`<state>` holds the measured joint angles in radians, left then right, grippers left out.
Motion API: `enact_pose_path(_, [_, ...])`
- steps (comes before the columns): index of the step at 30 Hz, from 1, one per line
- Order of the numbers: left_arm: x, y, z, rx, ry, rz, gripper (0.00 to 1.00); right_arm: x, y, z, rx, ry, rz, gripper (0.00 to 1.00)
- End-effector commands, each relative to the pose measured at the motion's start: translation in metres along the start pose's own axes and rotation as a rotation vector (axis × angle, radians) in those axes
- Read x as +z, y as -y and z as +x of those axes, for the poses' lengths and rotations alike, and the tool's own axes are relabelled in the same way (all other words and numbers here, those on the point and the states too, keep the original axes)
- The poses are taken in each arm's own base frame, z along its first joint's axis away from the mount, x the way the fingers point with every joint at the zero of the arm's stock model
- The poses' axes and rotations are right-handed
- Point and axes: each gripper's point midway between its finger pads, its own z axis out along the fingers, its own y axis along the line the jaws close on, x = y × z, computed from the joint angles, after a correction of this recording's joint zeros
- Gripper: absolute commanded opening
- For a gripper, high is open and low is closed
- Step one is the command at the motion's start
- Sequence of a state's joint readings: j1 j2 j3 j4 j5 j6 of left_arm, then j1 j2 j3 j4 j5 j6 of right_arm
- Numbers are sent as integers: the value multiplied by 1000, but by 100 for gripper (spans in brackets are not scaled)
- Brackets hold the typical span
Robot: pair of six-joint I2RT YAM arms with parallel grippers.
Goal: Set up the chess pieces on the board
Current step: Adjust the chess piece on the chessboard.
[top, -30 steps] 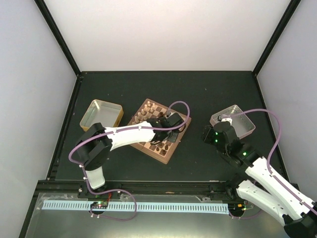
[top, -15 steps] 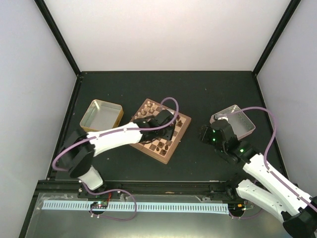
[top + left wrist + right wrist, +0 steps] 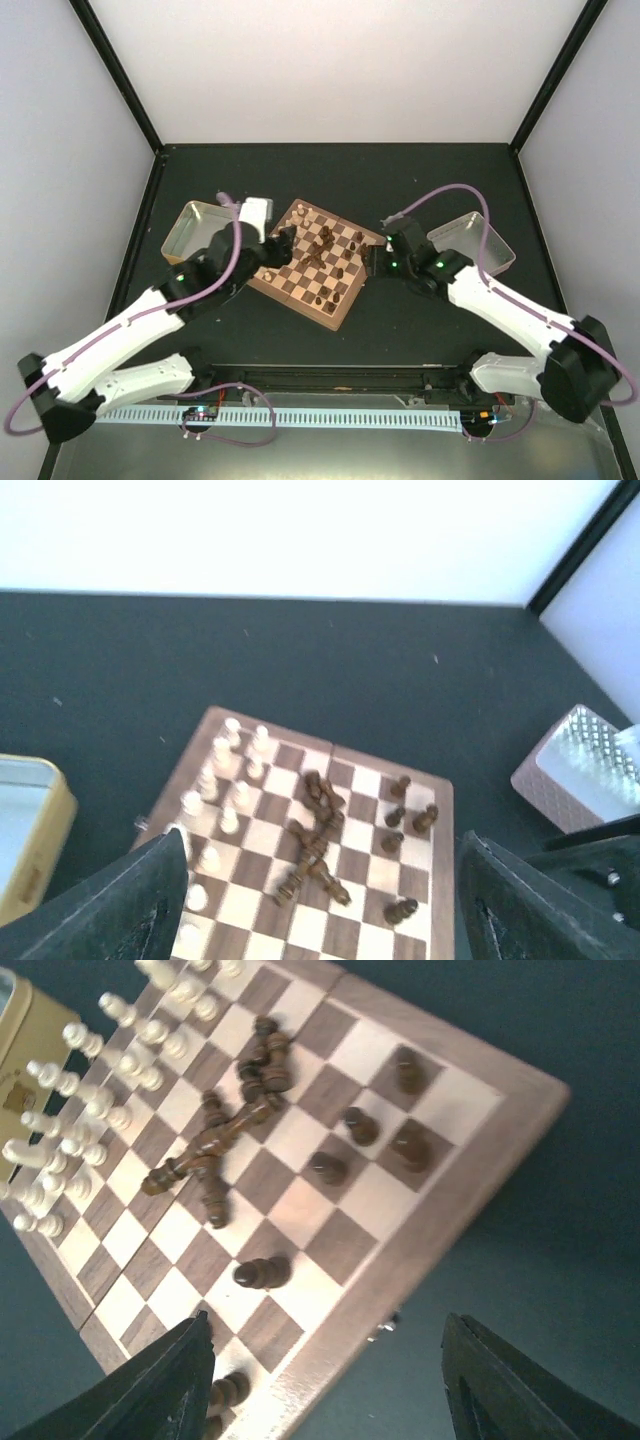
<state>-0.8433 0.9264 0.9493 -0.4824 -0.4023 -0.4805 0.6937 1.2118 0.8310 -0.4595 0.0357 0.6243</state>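
The board (image 3: 296, 304) lies angled at the table's middle. Pale chess pieces (image 3: 225, 780) stand in rows on its left side. Several dark chess pieces (image 3: 315, 840) lie toppled in a heap at the centre, and a few dark ones (image 3: 400, 815) stand near the right rim. My left gripper (image 3: 282, 245) hangs over the board's left side, open, with nothing between its fingers (image 3: 140, 900). My right gripper (image 3: 374, 262) is open and empty above the board's right rim (image 3: 440, 1205). The right wrist view shows the dark heap (image 3: 225, 1130) and several other dark pieces (image 3: 255, 1273).
A gold-sided metal tray (image 3: 200, 232) sits left of the board, close to my left arm. A second shallow tray (image 3: 482, 245) sits to the right, behind my right arm. Black posts mark the table's far corners.
My left gripper drew back from over the board's centre to its left side and opened. My right gripper moved left from the right tray to the board's right edge and opened wider.
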Motion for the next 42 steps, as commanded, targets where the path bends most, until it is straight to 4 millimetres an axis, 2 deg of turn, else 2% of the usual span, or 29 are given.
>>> enact_pose_path(1, [-29, -34, -9, 64, 70, -97, 78, 18, -33, -6, -114, -19, -55, 64])
enact_pose_path(6, [-44, -50, -10, 72, 136, -119, 79, 43, -46, 3, -189, -81, -5, 64])
enact_pose_path(11, [-51, -52, -14, 49, 165, -107, 79, 54, -54, 9, -262, -112, 69, 62])
enact_pose_path(16, [-53, -51, -15, 43, 178, -94, 79, 68, -46, 19, -271, -160, 131, 52])
enact_pose_path(20, [-52, -52, -13, 44, 170, -95, 79, 76, -46, 26, -280, -195, 135, 43])
enact_pose_path(23, [-51, -52, -12, 41, 169, -92, 79, 81, -48, 31, -294, -221, 132, 41])
enact_pose_path(28, [-50, -51, -10, 44, 165, -87, 79, 91, -48, 32, -305, -235, 148, 29])
enact_pose_path(34, [-50, -55, -10, 55, 153, -118, 80, 92, -44, 31, -316, -225, 175, 10])
enact_pose_path(42, [-50, -55, -11, 57, 155, -120, 80, 69, -48, 39, -326, -238, 124, 5])
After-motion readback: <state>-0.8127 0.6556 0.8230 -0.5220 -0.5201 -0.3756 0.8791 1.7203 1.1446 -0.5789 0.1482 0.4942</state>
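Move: The lone upright dark chess piece lies about 8 cm to the right hand's left, 1 cm ahead and some 8 cm below. The loose group of upright dark pieces beyond it sits about 6 cm farther out and 3 cm to its right; the heap of fallen dark pieces is 5 cm farther out and 7 cm to its left; the near dark pieces are 7 cm back and 3 cm left of it. From the left hand it lies roughly 13 cm right, 2 cm ahead, 22 cm below. The lone dark piece between the fallen heap and the board's right rim is pinched from above by the right hand, which swings about 8 cm left over the board, then sinks onto it, some 7 cm down in all, turning its fingers more steeply downward and closing them from wide to nearly shut. The left hand, open, draws off left and slightly back, away from the piece. ##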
